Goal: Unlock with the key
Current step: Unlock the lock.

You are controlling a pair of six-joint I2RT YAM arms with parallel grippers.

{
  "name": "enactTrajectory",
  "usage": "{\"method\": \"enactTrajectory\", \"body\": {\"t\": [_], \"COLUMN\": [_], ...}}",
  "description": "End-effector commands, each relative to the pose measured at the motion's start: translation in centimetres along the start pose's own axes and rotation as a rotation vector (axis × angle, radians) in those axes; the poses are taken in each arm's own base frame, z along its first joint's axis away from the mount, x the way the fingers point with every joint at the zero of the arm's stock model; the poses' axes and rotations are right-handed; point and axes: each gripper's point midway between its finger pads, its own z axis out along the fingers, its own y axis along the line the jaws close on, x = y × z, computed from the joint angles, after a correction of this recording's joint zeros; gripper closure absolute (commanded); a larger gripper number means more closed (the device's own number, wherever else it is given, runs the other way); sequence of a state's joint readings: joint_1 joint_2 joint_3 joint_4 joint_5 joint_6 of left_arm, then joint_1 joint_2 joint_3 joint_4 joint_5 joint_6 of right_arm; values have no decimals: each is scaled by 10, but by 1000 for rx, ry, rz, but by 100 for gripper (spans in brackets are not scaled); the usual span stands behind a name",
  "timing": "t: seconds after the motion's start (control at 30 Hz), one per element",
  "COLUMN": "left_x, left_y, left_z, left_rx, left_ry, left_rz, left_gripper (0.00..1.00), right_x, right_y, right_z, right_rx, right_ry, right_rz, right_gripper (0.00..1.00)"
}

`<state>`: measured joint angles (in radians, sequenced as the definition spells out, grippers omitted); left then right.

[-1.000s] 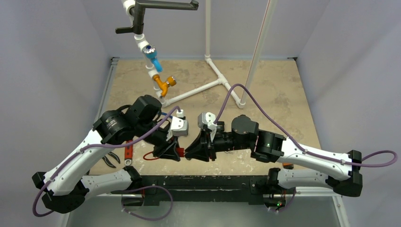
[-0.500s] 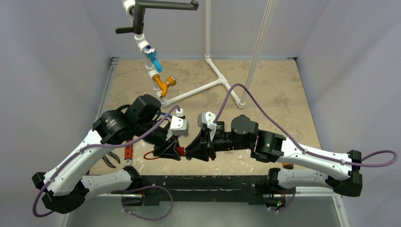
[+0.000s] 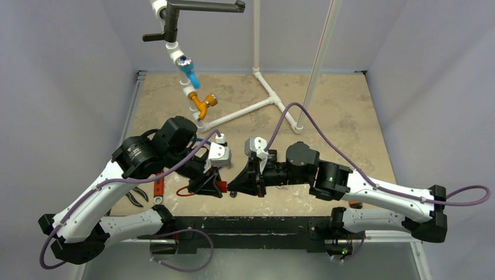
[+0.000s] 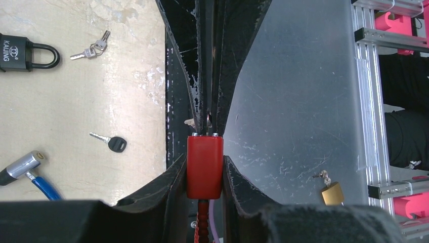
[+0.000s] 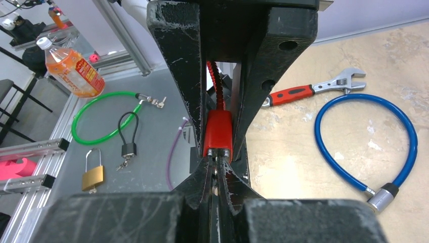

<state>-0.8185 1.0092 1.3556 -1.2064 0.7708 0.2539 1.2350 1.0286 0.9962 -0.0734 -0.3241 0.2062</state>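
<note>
A red padlock (image 4: 204,162) with a red ribbed cable (image 4: 203,223) trailing behind it sits clamped between the fingers of my left gripper (image 4: 205,174), held high above the table's near edge. My right gripper (image 5: 216,163) faces it nose to nose, shut on a thin silver key (image 5: 215,175) whose tip meets the lock's end face (image 5: 218,132). In the top view the left gripper (image 3: 213,185) and the right gripper (image 3: 236,185) meet around the red padlock (image 3: 222,186). How deep the key sits in the keyhole is hidden.
On the table lie a black padlock (image 4: 23,53), a small key bunch (image 4: 93,48), a black-headed key (image 4: 114,143), a blue cable lock (image 5: 364,142) and an adjustable wrench (image 5: 308,91). Below the edge are a green cable lock (image 5: 106,116), a brass padlock (image 5: 93,174) and a bottle (image 5: 71,66).
My right gripper's jaws have closed and it has edged slightly left against the lock. The left gripper keeps the same grip and has shifted only a little.
</note>
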Motion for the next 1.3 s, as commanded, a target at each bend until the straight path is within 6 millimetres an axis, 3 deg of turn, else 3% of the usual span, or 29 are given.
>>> {"method": "enactTrajectory", "body": {"t": [0.0, 0.23, 0.5, 0.87, 1.27], "left_x": [-22, -38, -60, -78, -94], "left_y": [-7, 0, 17, 45, 51], "left_z": [-12, -23, -42, -55, -62], "left_rx": [-8, -74, -231, -467, -619], "left_ry": [-84, -101, -144, -192, -232], "left_rz": [88, 181, 420, 629, 871], "left_gripper": [100, 100, 100, 100, 100], "right_x": [0, 8, 12, -4, -13], "right_y": [-3, -6, -10, -3, -7], "right_z": [2, 3, 10, 13, 15], "right_rx": [11, -21, -143, -237, -336], "right_ry": [-2, 25, 120, 91, 34], "right_rz": [7, 80, 273, 415, 581], "right_gripper": [100, 100, 100, 100, 100]}}
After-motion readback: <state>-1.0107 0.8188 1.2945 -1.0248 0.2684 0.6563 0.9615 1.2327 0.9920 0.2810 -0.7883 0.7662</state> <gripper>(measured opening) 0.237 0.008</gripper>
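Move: The left hand grips the red lock, with the key in the right fingers about 5 cm to its right and slightly lower. From the right hand, the red lock is some 3 cm to the left, level with it. On the table, roughly 27 cm below the left hand, lie a black-headed key about 5 cm ahead and 2 cm right, silver keys 7 cm ahead and 18 cm right, and the black padlock 13 cm ahead and 15 cm right. Drifting 3–5 cm forward, left rolls the held lock front-up some 45 degrees, right the pinched key front-down 30. ##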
